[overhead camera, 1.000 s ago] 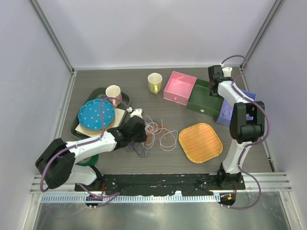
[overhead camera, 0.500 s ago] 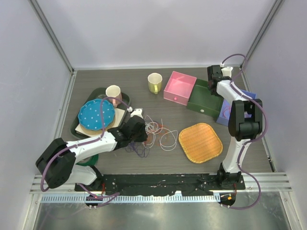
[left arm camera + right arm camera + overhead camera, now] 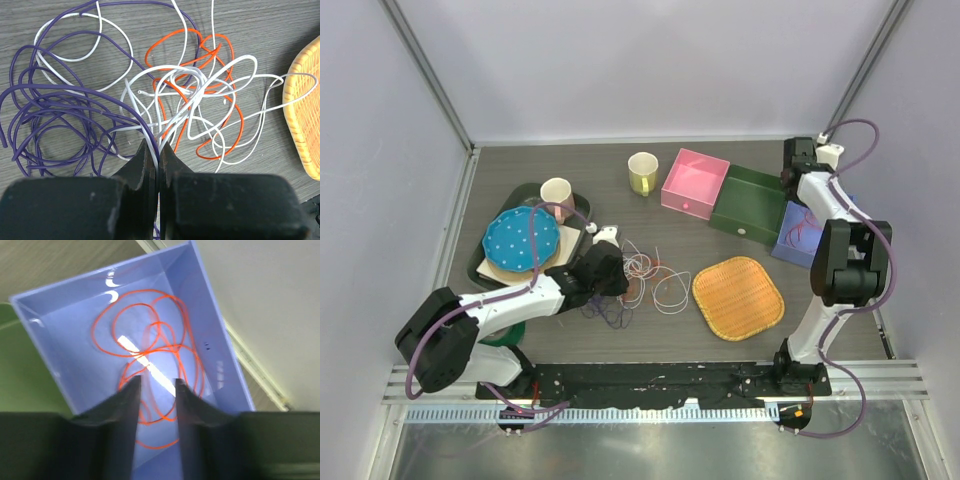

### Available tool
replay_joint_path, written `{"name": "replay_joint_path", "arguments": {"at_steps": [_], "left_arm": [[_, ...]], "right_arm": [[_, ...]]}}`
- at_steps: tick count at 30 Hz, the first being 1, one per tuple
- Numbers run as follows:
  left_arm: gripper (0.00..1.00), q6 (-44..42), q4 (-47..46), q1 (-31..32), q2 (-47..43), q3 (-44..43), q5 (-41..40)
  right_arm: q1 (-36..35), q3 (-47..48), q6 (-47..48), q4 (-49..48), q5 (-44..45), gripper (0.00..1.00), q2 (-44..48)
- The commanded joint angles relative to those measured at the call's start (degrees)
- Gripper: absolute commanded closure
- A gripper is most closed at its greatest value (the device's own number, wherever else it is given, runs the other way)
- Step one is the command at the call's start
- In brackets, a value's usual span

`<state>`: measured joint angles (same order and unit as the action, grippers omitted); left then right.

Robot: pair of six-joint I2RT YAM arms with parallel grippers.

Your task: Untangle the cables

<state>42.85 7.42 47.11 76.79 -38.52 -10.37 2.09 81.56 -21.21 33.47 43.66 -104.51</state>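
The cables point(image 3: 645, 275) lie in a loose tangle on the table between my left arm and a wicker tray. In the left wrist view, purple loops point(image 3: 50, 115) spread to the left, while white point(image 3: 200, 90) and orange-red point(image 3: 235, 115) loops knot together in the middle. My left gripper point(image 3: 157, 145) is shut on purple and white strands at the tangle's near edge point(image 3: 620, 285). My right gripper point(image 3: 157, 382) hangs open over a blue box point(image 3: 210, 305) at the far right point(image 3: 790, 255). A separate orange-red cable point(image 3: 150, 335) lies coiled inside that box, below the jaws.
The wicker tray point(image 3: 738, 297) sits right of the tangle. A pink box point(image 3: 693, 182) and a green box point(image 3: 750, 203) stand at the back, with a yellow cup point(image 3: 642, 172) beside them. A dotted blue plate point(image 3: 520, 240) and a beige cup point(image 3: 557, 192) occupy a dark tray point(image 3: 480, 270) at left.
My right arm has swung right, from above the green box to above the blue box. The left arm and the tangle have stayed put.
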Motion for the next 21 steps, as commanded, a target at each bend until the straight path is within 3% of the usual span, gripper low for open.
{"name": "replay_joint_path", "arguments": {"at_steps": [1, 5, 9, 12, 13, 17, 21], "left_arm": [[1.0, -0.3, -2.5, -0.3, -0.6, -0.1, 0.1], [1.0, -0.2, -2.5, -0.3, -1.0, 0.0, 0.4], [1.0, 0.1, -2.7, -0.3, -1.2, 0.0, 0.7], [1.0, 0.4, -2.4, -0.3, -1.6, 0.0, 0.8], [1.0, 0.5, -2.4, -0.3, -1.7, 0.1, 0.8], [1.0, 1.5, -1.4, -0.3, -3.1, 0.4, 0.3], [1.0, 4.7, -0.2, -0.4, -5.9, 1.2, -0.1]], "right_arm": [[1.1, -0.3, -0.9, 1.4, -4.9, 0.48, 0.2], [-2.1, -1.7, 3.2, -1.2, -7.4, 0.35, 7.5], [-11.7, -4.2, 10.3, -4.5, -8.2, 0.24, 17.7], [-16.4, -11.2, 15.1, -11.5, -24.7, 0.17, 27.1], [-16.8, -16.6, 15.7, -13.9, -38.6, 0.06, 31.4], [-19.6, -31.9, 13.3, -31.9, -65.7, 0.06, 40.9], [-27.6, -43.0, 6.1, -41.7, -69.6, 0.07, 45.9]]}}
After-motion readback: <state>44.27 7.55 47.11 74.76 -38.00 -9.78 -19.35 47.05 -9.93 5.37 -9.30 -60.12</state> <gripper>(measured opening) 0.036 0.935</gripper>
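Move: Hovering over the blue box, the right hand has the white-and-orange cable tangle about 41 cm to its left, 12 cm back and 12 cm below. The blue box's middle is some 2 cm ahead, level sideways and 9 cm below; the green box is about 8 cm ahead and 15 cm left, the wicker basket 19 cm back and 21 cm left. From the left hand, the tangle lies about 5 cm ahead, 6 cm right and 5 cm below. Opening its already parting fingers wide over the blue box, the right hand dips slightly, then sweeps fast to the left, about 28 cm, and back 8 cm, towards the cable tangle. It rises 11 cm, then begins to sink; the wrist swings some 70 degrees counter-clockwise and the fingers level out to point forward-left. The left hand stays put, still pinching purple and white strands. ##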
